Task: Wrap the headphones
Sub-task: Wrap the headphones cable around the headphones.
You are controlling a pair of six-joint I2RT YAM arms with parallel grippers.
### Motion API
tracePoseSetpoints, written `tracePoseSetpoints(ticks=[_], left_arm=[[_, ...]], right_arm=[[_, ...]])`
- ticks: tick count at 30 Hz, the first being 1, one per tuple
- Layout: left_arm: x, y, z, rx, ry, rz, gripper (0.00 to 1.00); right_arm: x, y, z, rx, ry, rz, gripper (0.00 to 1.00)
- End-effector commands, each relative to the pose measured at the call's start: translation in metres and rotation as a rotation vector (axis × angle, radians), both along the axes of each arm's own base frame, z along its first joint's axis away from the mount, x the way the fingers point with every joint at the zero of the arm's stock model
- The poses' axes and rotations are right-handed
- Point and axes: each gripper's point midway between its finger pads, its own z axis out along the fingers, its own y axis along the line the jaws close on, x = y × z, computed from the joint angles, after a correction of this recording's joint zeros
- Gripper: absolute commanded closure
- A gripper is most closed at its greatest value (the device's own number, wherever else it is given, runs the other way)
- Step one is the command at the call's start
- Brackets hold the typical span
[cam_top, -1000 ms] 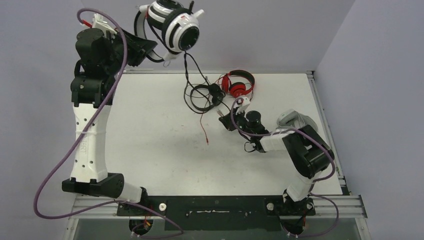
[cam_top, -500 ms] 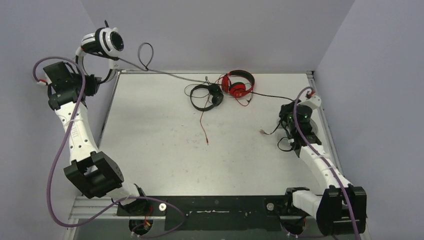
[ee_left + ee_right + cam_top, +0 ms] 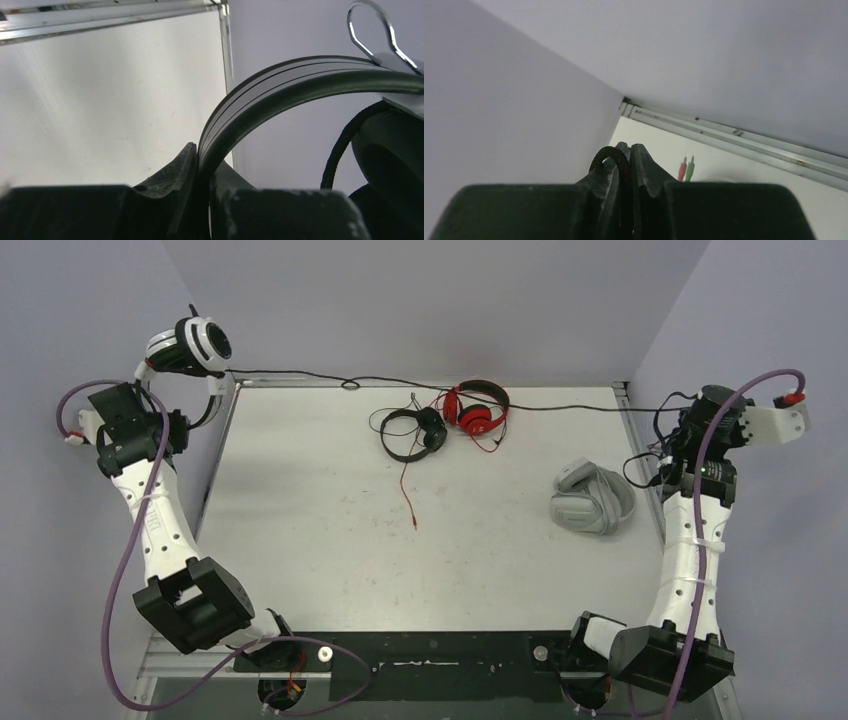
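Note:
My left gripper (image 3: 185, 405) is raised past the table's back-left corner, shut on the headband (image 3: 280, 85) of the white-and-black headphones (image 3: 190, 345). Their ear cup (image 3: 395, 150) hangs at the right of the left wrist view. Their black cable (image 3: 400, 382) runs taut along the back edge to my right gripper (image 3: 678, 440), which is raised at the table's right edge. That gripper (image 3: 630, 150) is shut on a loop of the cable (image 3: 606, 155). Black headphones (image 3: 410, 432) and red headphones (image 3: 478, 408) lie at the back centre. Light grey headphones (image 3: 592, 498) lie on the right.
A thin red cable (image 3: 405, 490) trails from the back-centre headphones toward the middle of the table. Red and green plugs (image 3: 686, 167) show beyond my right fingers. Grey walls close in the table on the left, back and right.
My right arm has swung out to the table's right edge, pulling the black cable taut and uncovering the grey headphones. The left arm has shifted the white-and-black headphones well to the left and lower.

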Motion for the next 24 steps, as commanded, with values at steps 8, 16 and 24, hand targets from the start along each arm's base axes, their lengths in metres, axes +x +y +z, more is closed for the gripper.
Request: tracePoseSetpoints(ticks=[8,16,24], left_arm=[[-0.054,0.052,0.009,-0.01,0.047,0.4,1.0],[-0.014,0.023,0.029,0.04,-0.043,0.148,1.0],[0.027,-0.07,0.083,0.176,-0.138,-0.121,1.0]], right_arm=[[-0.054,-0.06,-0.037,0.165,0.05,-0.333,0.98],[-0.03,-0.039,-0.004,-0.009,0.025,-0.075,0.0],[0.054,0.119,-0.004,-0.161,0.05,0.518,0.0]])
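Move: The left hand grips the headband of the black-and-white headphones, with the earcups some 10 cm ahead, 3 cm to its right and slightly above. The right hand pinches the free end of their stretched cable; from it those headphones lie about 88 cm left and 12 cm farther out, roughly level. The grey headphones are 8 cm left, 2 cm ahead and 35 cm below the right hand; the red ones some 32 cm left, 23 cm ahead and equally low. Outward, back and down, both hands draw apart on the cable, the left with its headphones still gripped, each going some 8 cm. The right fingers then open wide and let go of the cable end, and that hand swings back left, forward and slightly up by about 12 cm, turning some 30 degrees counter-clockwise. The left returns rightward and forward, keeping its grip. ##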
